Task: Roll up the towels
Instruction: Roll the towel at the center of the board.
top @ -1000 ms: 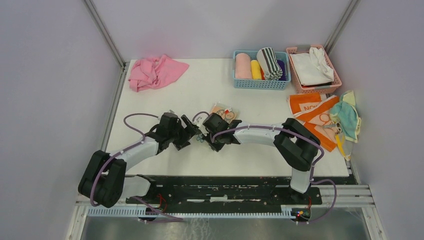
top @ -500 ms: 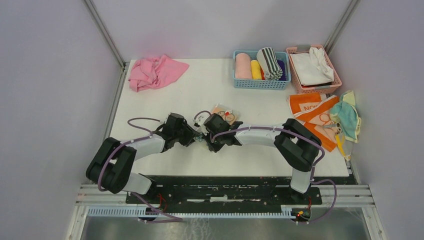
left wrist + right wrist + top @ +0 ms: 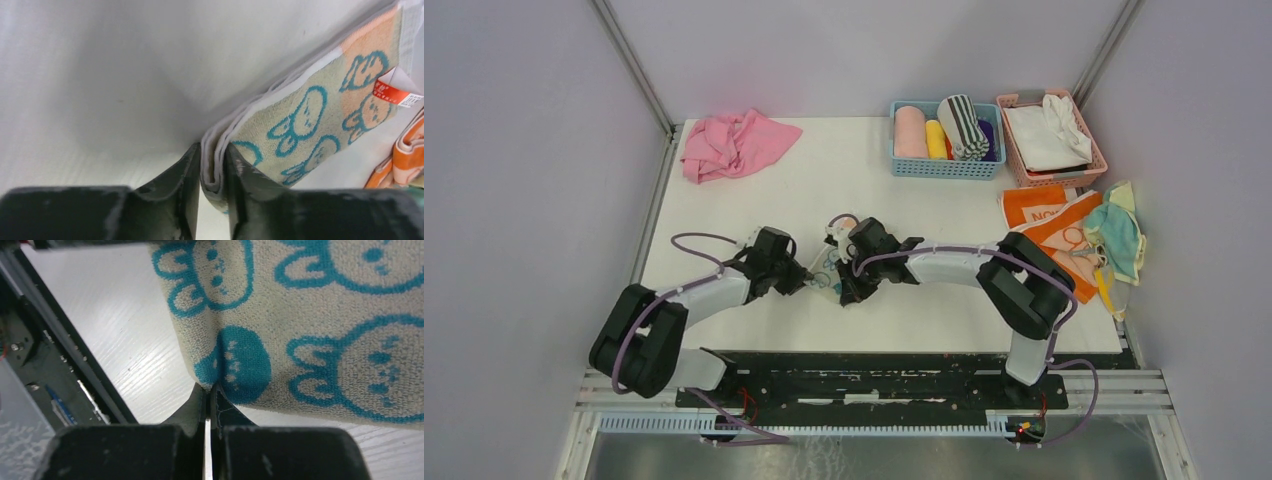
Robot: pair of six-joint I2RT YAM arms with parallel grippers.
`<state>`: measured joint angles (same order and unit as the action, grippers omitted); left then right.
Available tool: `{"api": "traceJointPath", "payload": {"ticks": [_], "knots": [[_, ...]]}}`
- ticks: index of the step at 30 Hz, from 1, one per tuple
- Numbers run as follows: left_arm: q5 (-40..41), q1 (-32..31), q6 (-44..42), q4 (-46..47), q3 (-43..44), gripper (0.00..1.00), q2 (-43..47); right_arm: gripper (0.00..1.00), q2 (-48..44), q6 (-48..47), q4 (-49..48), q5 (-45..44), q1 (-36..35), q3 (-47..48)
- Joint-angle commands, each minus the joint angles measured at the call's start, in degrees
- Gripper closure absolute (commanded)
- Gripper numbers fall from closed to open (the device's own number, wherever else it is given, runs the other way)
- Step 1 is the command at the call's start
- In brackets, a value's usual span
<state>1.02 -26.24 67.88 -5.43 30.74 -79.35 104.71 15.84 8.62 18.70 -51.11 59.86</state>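
The pale towel with teal bunny prints [image 3: 826, 267] is folded small near the table's front middle, held between both grippers. My left gripper [image 3: 801, 275] is shut on its layered folded edge [image 3: 214, 167]; the towel's face with an orange band and a red tag [image 3: 320, 107] runs up to the right. My right gripper [image 3: 846, 285] is shut on a pinch of the same towel's near edge [image 3: 300, 310]. The orange towel with white lettering [image 3: 1049, 225] and teal-and-yellow towels [image 3: 1116, 235] lie at the right edge.
A crumpled pink cloth [image 3: 734, 143] lies at the back left. A blue basket [image 3: 902, 162] holds rolled towels and a pink basket [image 3: 1092, 145] holds white cloth at the back right. The table's front edge and black rail [image 3: 60, 355] are close by.
The left gripper has moved right and closed on the towel's edge. The right gripper has shifted back and left with the towel, which is now folded smaller between the two.
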Motion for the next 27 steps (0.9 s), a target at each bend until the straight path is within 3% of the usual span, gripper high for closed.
{"api": "traceJointPath", "payload": {"ticks": [1, 5, 10, 17, 27], "knots": [[6.48, 3.04, -6.09, -5.96, 0.24, 0.62, 5.78, 1.0, -0.45, 6.89, -1.88, 12.6, 3.47, -1.42], [5.47, 4.29, -9.0, -7.8, -0.48, 0.37, 11.64, 1.0, 2.6, 13.14, -7.63, 20.72, 6.85, -1.89], [0.94, 4.36, -11.5, -5.23, -5.32, 0.22, 18.96, 1.0, 6.62, 22.52, -16.65, 28.83, 10.55, -3.36], [-7.33, 4.39, -11.64, 3.13, -11.78, 0.2, 20.91, 1.0, 12.23, 27.97, -18.76, 33.78, 13.24, -1.84], [-11.01, 4.36, -10.89, 17.39, -12.29, 0.26, 11.36, 0.99, 15.4, 28.75, -16.19, 35.82, 14.86, 0.51]]}}
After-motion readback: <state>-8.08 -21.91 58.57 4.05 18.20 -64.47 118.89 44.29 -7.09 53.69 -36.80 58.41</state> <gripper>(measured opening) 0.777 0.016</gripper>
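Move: My left fingers, just starting to open, still straddle the left corner of the narrow folded towel's near end; its middle lies about 5 cm ahead and 9 cm right of them. My right hand pinches the right corner, with the towel's middle about 10 cm ahead and 2 cm right, nearly level with it. The pink towel lies some 35 cm ahead and 14 cm left of my left hand, the orange towel 16 cm ahead and 40 cm right of my right. With my right hand I keep the corner pinched almost in place and twist it about 40 degrees, fingertips swinging back towards my base, to curl the near end forward. My left fingers open wide and let go of their corner; that hand rises about 4 cm and moves as far left, loops back and down, then swings right again to close beside the loose corner. ##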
